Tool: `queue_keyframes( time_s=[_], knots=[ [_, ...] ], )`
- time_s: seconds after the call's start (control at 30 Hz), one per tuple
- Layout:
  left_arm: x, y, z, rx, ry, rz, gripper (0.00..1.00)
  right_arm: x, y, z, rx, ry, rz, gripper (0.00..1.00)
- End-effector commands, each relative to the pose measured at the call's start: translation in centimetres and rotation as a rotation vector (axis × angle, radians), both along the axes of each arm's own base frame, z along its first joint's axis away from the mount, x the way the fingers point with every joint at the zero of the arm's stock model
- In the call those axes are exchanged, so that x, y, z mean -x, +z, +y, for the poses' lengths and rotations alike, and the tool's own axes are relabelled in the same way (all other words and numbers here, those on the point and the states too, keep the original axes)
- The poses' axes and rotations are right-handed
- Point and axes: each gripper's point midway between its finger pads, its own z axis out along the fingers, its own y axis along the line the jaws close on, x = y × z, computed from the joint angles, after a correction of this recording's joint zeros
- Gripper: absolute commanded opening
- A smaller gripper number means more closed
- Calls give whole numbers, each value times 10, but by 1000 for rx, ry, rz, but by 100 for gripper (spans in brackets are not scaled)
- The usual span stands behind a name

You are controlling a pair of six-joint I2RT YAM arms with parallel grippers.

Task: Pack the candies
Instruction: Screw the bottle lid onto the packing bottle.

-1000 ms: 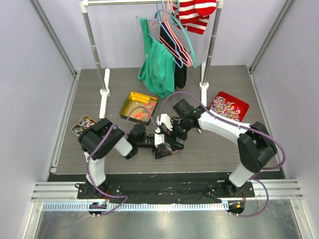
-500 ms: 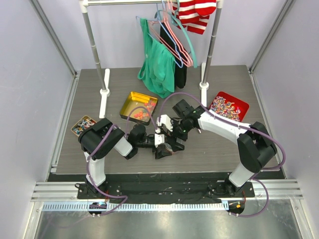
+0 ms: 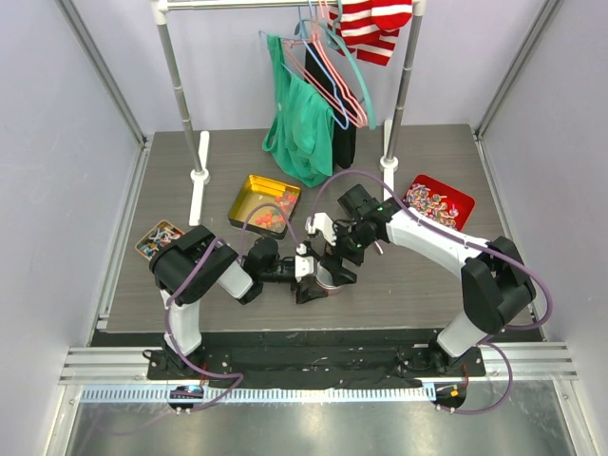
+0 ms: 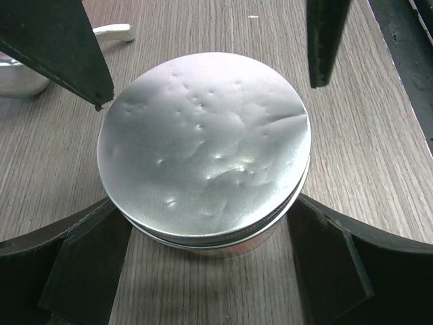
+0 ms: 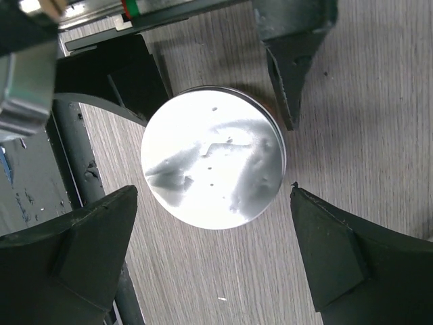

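A round silver tin point(image 4: 203, 145) with its dented lid on stands on the wooden table; the lid hides its contents. My left gripper point(image 4: 206, 213) is open around the tin, one finger on each side. My right gripper point(image 5: 213, 196) hangs open just above the lid point(image 5: 213, 159), its fingers point(image 4: 61, 47) spread wide and apart from it. In the top view the tin point(image 3: 330, 275) sits mid-table between both grippers. Small orange and red candies point(image 3: 270, 215) lie in a gold rectangular tin point(image 3: 249, 195) behind it.
A red tray point(image 3: 454, 201) of wrapped sweets stands at the right. A small tin point(image 3: 157, 237) of wrapped sweets sits at the left edge. A clothes rack point(image 3: 199, 176) with hangers and a green garment point(image 3: 302, 123) stands at the back.
My right gripper has opened a little wider and lifted up and back from the lid, which stays on the tin. The left gripper and the tin have not moved.
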Motion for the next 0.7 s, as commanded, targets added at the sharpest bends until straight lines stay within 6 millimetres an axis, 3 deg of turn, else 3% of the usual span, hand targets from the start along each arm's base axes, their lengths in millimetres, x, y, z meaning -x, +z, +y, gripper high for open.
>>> queue_keyframes(
  time_s=[0.0,0.2,0.33,0.47,0.67],
  knots=[
    [-10,13,-6,34,8,-64,97,-8,21,7,-59,-9,-26,100],
    [-10,13,-6,33,8,-63,97,-27,20,11,-100,-102,-13,97],
    [-9,13,-6,33,6,-64,97,-35,23,15,-132,-139,-5,87],
    [-9,13,-6,33,6,-64,97,-45,20,19,-141,-190,-23,84],
    [-9,13,-6,33,5,-62,97,-53,15,21,-139,-229,-27,66]
  ],
)
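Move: Barely below the right hand's spread fingers lies the bottle lid, about 2 cm to the left, 1 cm back and 2 cm down. The candy tray stands some 16 cm farther out and 17 cm to the left, the metal scoop about 9 cm ahead and 6 cm to the right, both roughly 9 cm lower. From the left hand, which has the bottle between its fingers, the lid is level fore and aft, about 2 cm to the right and 4 cm up. Sliding forward off the lid, the right hand travels about 4 cm outward at nearly the same height, so that both fingers end up on the far side of the lid's middle. On the way the hand swings about 10 degrees clockwise and its fingers close by nearly a third on nothing. The left hand stays put, still straddling the bottle low on its sides. ##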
